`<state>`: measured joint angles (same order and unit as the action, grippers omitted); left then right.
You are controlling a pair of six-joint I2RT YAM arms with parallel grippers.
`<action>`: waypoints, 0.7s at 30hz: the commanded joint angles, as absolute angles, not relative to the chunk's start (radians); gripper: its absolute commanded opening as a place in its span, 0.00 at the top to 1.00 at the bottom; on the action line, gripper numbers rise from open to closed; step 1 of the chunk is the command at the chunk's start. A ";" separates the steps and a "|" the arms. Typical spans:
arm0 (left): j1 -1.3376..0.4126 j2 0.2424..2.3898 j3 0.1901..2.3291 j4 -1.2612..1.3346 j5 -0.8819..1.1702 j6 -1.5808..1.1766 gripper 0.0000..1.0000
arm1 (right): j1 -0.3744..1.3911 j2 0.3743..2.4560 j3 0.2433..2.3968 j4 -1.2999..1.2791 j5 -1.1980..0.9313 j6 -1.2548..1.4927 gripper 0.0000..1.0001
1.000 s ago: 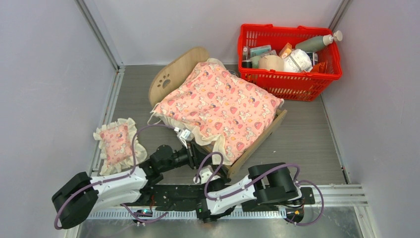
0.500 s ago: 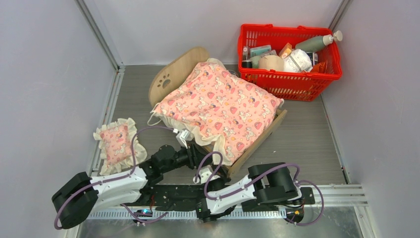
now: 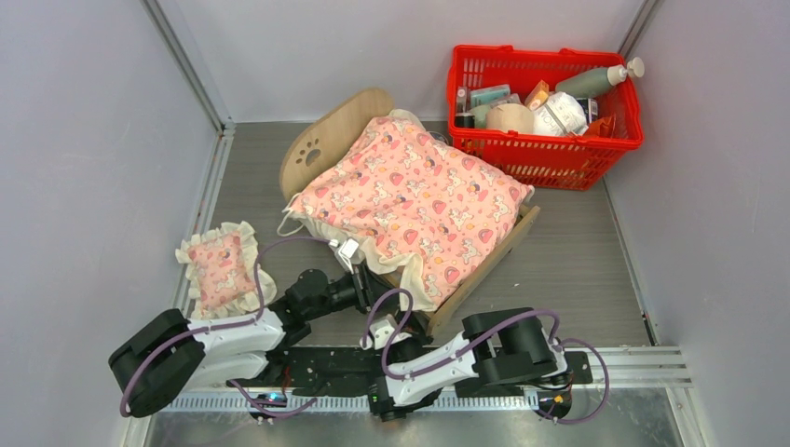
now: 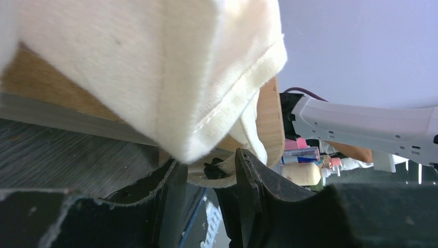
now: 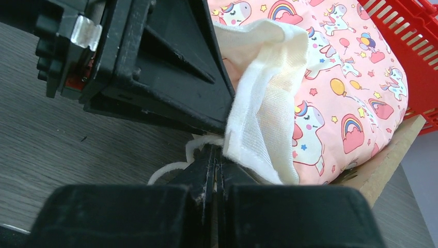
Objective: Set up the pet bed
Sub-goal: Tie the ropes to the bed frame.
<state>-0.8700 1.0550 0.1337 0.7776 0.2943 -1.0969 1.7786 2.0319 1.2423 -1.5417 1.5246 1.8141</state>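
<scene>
The pet bed (image 3: 328, 138) stands slantwise mid-table, paw-print headboard at the far left, its mattress hidden under a pink unicorn blanket (image 3: 419, 197) with a cream frill. My left gripper (image 3: 361, 279) is at the bed's near corner. In the left wrist view it (image 4: 209, 173) is open, the cream frill (image 4: 206, 103) hanging into the gap against the bed's wooden side (image 4: 269, 121). My right gripper (image 5: 216, 161) is shut just beside it, and the frill's hem (image 5: 258, 124) touches its tips; whether it is pinched I cannot tell. A small pink frilled pillow (image 3: 219, 270) lies at the left.
A red basket (image 3: 550, 151) full of bottles and packets stands at the back right, close to the bed's far side. Grey walls close in on the left, the right and the back. A metal rail runs along the near edge by the arm bases.
My left gripper's jaws have widened at the blanket's near corner, and the left arm has shifted slightly. The right arm, the bed and the blanket have hardly moved.
</scene>
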 commanded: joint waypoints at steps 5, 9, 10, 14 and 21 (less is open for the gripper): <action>-0.868 1.078 0.140 0.885 0.395 -1.126 0.59 | 1.783 2.036 1.280 -1.553 1.816 1.811 0.95; -0.868 1.087 0.137 0.894 0.421 -1.154 0.61 | 1.782 2.040 1.285 -1.553 1.815 1.822 0.95; -0.869 1.087 0.137 0.896 0.425 -1.162 0.62 | 1.782 2.041 1.286 -1.553 1.815 1.822 0.95; -0.871 1.082 0.139 0.901 0.422 -1.169 0.82 | 1.783 2.037 1.282 -1.553 1.815 1.824 0.95; -0.871 1.074 0.137 0.915 0.372 -1.181 1.00 | 1.786 2.023 1.253 -1.555 1.808 1.825 0.83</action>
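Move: The rope loop is at the right fingertips, already held there, about 1 cm ahead of the right hand. From the open left hand it lies roughly 1 cm back and 1 cm to the right, level with it. The sheet's cream corner flap stands some 3 cm ahead and 3 cm right of the left hand, slightly above. The footboard's near end is roughly 3 cm back, 4 cm right and 4 cm below that hand. The left fingers shut on the white rope held out by the right fingertips: the half-open left hand first eases back about 1 cm with a slight rise, then closes fully once it has stopped. The right hand stays in place, its fingers on the rope, their grip only starting to slacken at the very end. ##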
